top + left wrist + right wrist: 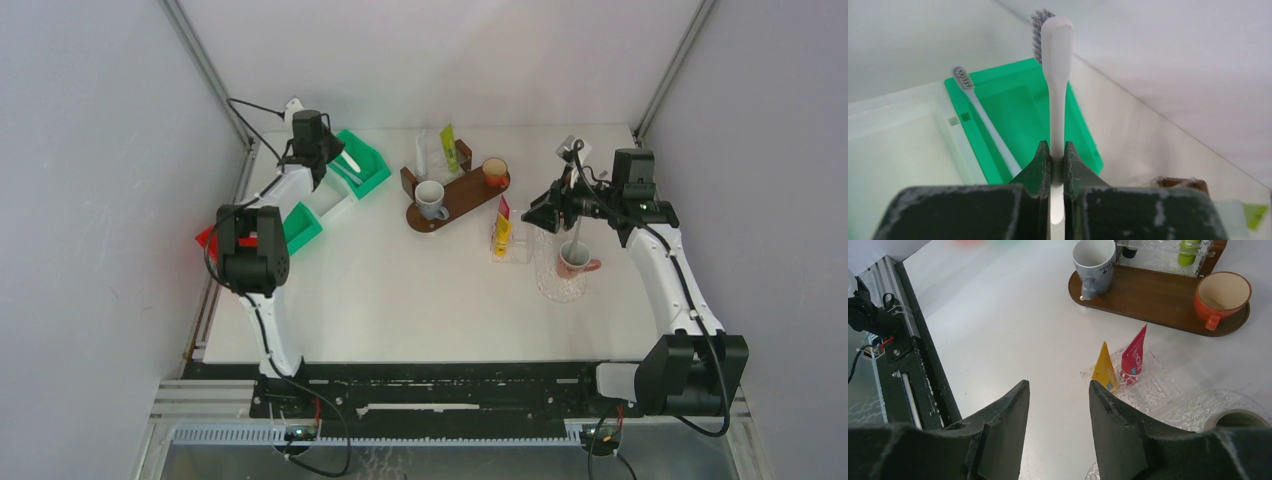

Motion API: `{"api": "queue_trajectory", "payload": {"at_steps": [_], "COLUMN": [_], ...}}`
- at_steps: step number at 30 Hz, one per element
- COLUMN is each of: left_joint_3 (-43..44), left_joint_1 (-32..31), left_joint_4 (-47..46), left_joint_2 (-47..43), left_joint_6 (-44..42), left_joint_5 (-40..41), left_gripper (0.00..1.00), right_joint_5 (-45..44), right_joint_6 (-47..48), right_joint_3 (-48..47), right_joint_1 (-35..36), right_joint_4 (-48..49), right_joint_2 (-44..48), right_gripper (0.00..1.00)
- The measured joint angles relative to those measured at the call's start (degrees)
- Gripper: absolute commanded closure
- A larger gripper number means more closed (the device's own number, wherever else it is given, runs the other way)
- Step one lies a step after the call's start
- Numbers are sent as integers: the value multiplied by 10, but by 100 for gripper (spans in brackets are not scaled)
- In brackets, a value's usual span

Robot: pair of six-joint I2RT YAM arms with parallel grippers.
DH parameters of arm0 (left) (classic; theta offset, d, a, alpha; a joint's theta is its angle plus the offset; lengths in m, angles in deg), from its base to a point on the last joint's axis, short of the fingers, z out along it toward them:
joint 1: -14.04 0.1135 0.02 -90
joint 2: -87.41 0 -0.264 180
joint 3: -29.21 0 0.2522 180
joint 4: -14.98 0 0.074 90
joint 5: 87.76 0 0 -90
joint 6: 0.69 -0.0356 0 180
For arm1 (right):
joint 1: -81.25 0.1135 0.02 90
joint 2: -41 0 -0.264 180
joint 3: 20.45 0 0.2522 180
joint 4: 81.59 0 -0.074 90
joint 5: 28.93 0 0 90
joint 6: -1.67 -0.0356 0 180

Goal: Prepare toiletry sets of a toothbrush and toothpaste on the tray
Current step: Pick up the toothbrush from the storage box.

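Observation:
My left gripper [1057,147] is shut on the handle of a white toothbrush [1057,75], which sticks up above the green bin [1018,115]. A second white toothbrush [985,120] lies in that bin. In the top view this gripper [330,160] hangs over the green bin [365,165] at the back left. The brown tray [470,198] holds a grey mug [430,198], an orange cup [494,172] and a green-yellow tube [450,148]. My right gripper [540,215] is open and empty, next to a red tube [1134,357] and a yellow tube [1105,369].
A pink mug [575,260] with a toothbrush in it stands on a clear glass dish [560,280] at the right. The two tubes stand in a clear holder [510,248]. A white bin [898,145] and another green bin [302,225] sit by the left arm.

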Motion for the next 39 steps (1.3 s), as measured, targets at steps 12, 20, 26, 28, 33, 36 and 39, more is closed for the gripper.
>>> {"api": "queue_trajectory", "payload": {"at_steps": [12, 20, 26, 28, 33, 36, 39], "left_joint_3": [-188, -274, -301, -304, -314, -332, -368], "left_joint_1": [-21, -80, -105, -108, -137, -174, -218], "left_joint_4": [-282, -456, -609, -654, -738, -757, -757], "left_joint_2": [-162, -228, -230, -230, -230, -231, -238], "left_joint_6": [-87, -125, -86, -63, -9, -13, -47], "left_joint_5": [-117, -212, -334, -369, -469, -509, -535], "left_gripper": [100, 100, 100, 100, 100, 100, 100], "right_joint_5": [30, 67, 99, 113, 149, 173, 198], "right_joint_6": [4, 3, -8, -16, -36, -45, -57], "right_joint_3": [0, 0, 0, 0, 0, 0, 4], "right_joint_1": [0, -1, -5, -9, -15, -16, -16], "right_joint_4": [-3, -3, -2, 0, 10, 15, 30], "right_joint_2": [0, 7, 16, 16, 22, 31, 46], "right_gripper": [45, 44, 44, 44, 43, 42, 42]}}
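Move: The left hand already holds a toothbrush just above the storage box; the open right gripper lies about 45 cm to its right, 29 cm back and 9 cm higher. Nearer the way, the gray mug is some 23 cm right and 8 cm back, the yellow toothpaste 40 cm right and 18 cm back, both roughly 8 cm lower. From the right hand, the toothbrush is about 29 cm ahead, 45 cm left and 9 cm lower. Left hand swings the toothbrush right, back and up some 40 cm, turning clockwise, towards the rising right gripper. ##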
